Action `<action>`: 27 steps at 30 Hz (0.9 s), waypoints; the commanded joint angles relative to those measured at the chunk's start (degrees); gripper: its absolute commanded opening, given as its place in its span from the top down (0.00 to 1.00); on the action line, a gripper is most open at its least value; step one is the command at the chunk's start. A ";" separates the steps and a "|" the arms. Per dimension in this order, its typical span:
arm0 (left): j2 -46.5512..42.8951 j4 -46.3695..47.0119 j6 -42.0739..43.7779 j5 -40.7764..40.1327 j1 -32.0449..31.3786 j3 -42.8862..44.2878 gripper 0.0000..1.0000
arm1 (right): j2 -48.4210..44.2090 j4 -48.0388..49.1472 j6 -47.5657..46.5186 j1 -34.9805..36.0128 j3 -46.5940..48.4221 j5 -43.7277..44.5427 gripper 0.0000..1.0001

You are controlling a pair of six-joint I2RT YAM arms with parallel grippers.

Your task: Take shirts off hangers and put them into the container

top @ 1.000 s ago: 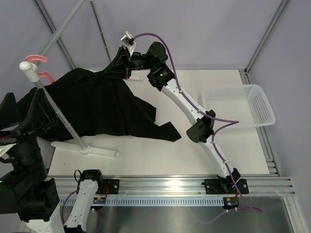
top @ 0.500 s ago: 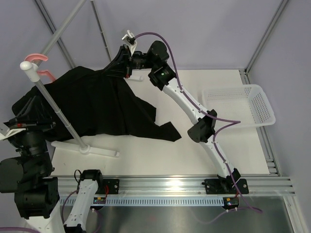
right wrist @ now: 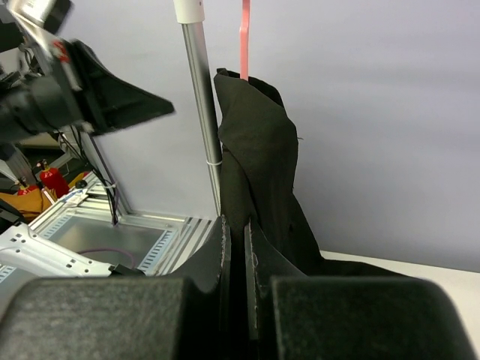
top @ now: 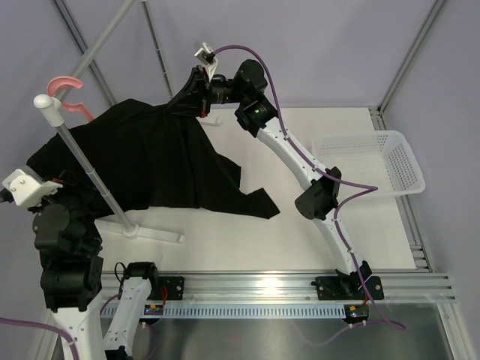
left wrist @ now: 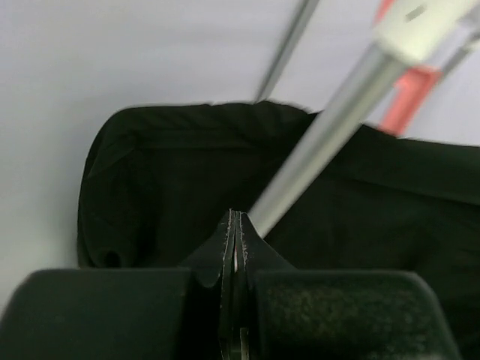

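Observation:
The black shirt [top: 150, 157] hangs from the pink hanger [top: 66, 88] at the rack's top and spreads down onto the table. My right gripper [top: 182, 102] is shut on the shirt's upper far edge, holding it raised; black fabric [right wrist: 259, 150] runs between its fingertips [right wrist: 236, 225]. My left gripper [left wrist: 236, 219] is shut with nothing seen between its jaws; it points at the shirt [left wrist: 172, 172] beside the rack pole [left wrist: 330, 135]. In the top view the left gripper [top: 77, 196] sits at the shirt's lower left edge. The white basket [top: 360, 138] stands at the right.
The white rack pole [top: 86, 165] slants from its capped top [top: 45, 106] down to a foot bar [top: 142, 229] on the table. Grey frame struts cross behind. A metal rail runs along the near edge.
My left gripper has gone from wide open to shut, and its arm has come down toward the shirt's lower left. My right gripper has kept hold of the shirt's edge.

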 commanded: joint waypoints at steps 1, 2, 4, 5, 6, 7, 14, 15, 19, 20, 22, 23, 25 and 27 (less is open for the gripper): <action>0.99 5.05 -0.07 -9.16 0.06 -3.73 1.00 | -2.56 2.99 2.16 -0.21 0.53 -2.20 1.00; 1.08 5.33 0.10 -10.75 0.06 -4.18 1.00 | -2.56 2.81 1.73 -0.30 0.18 -2.29 1.00; 1.26 7.26 2.47 -13.82 0.06 -5.06 1.00 | -2.91 2.99 1.55 -0.30 -0.87 -2.38 1.00; 1.34 7.62 2.83 -14.80 0.06 -5.76 1.00 | -3.00 3.34 1.55 -0.39 -1.14 -2.56 1.00; 1.35 8.14 3.70 -15.59 0.06 -6.12 1.00 | -3.17 3.60 1.72 -0.39 -1.40 -2.65 1.00; 1.43 9.10 4.23 -16.64 0.06 -6.56 1.00 | -3.26 3.95 1.90 -0.30 -1.84 -2.73 1.00; 3.37 14.99 7.57 -19.21 -0.02 -10.77 1.00 | -3.61 4.66 1.90 -0.39 -4.38 -3.44 1.00; 3.45 15.96 7.58 -18.42 0.06 -12.17 1.00 | -3.70 4.48 1.72 -0.39 -4.48 -3.35 1.00; 4.33 19.92 8.54 -11.66 0.15 -15.26 1.00 | -3.79 2.73 0.15 -0.47 -4.30 -3.53 1.00; 4.68 19.84 7.93 -10.69 0.15 -15.35 1.00 | -3.79 2.46 -0.12 -0.47 -4.30 -3.53 1.00; 5.21 19.22 6.79 -5.45 1.03 -15.53 1.00 | -3.70 1.85 -0.74 -0.65 -4.30 -3.35 1.00; 5.47 19.31 6.18 -3.06 1.73 -15.35 1.00 | -3.62 1.93 -0.65 -0.91 -4.22 -3.35 1.00; 6.79 19.48 5.56 3.45 3.22 -15.09 1.00 | -2.92 1.50 -0.56 -1.09 -3.26 -3.52 1.00; 7.58 20.18 4.86 8.89 4.19 -15.17 1.00 | -2.65 1.40 -0.39 -1.53 -2.98 -3.53 1.00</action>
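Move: The black shirt's left shoulder, still hanging beyond the rack pole, lies about 8 cm ahead of the left hand, 3 cm to its left and slightly lower. The pole stands some 7 cm ahead and 5 cm to the right of this hand; the pink hanger is about 12 cm ahead, 9 cm right and 12 cm above. From the right hand, that shoulder is roughly 25 cm left, 7 cm back and a little higher. Towards the shirt's left shoulder the left hand comes with fingers still shut: first down and to the left, then forward and further down along the left side of the pole, easing a little back to the right, about 7 cm lower and 6 cm farther out in all. Its fingers tip down some 10 degrees and swing counter-clockwise, then partly back. The right hand keeps its pinch on the shirt's right part, nearly still. ##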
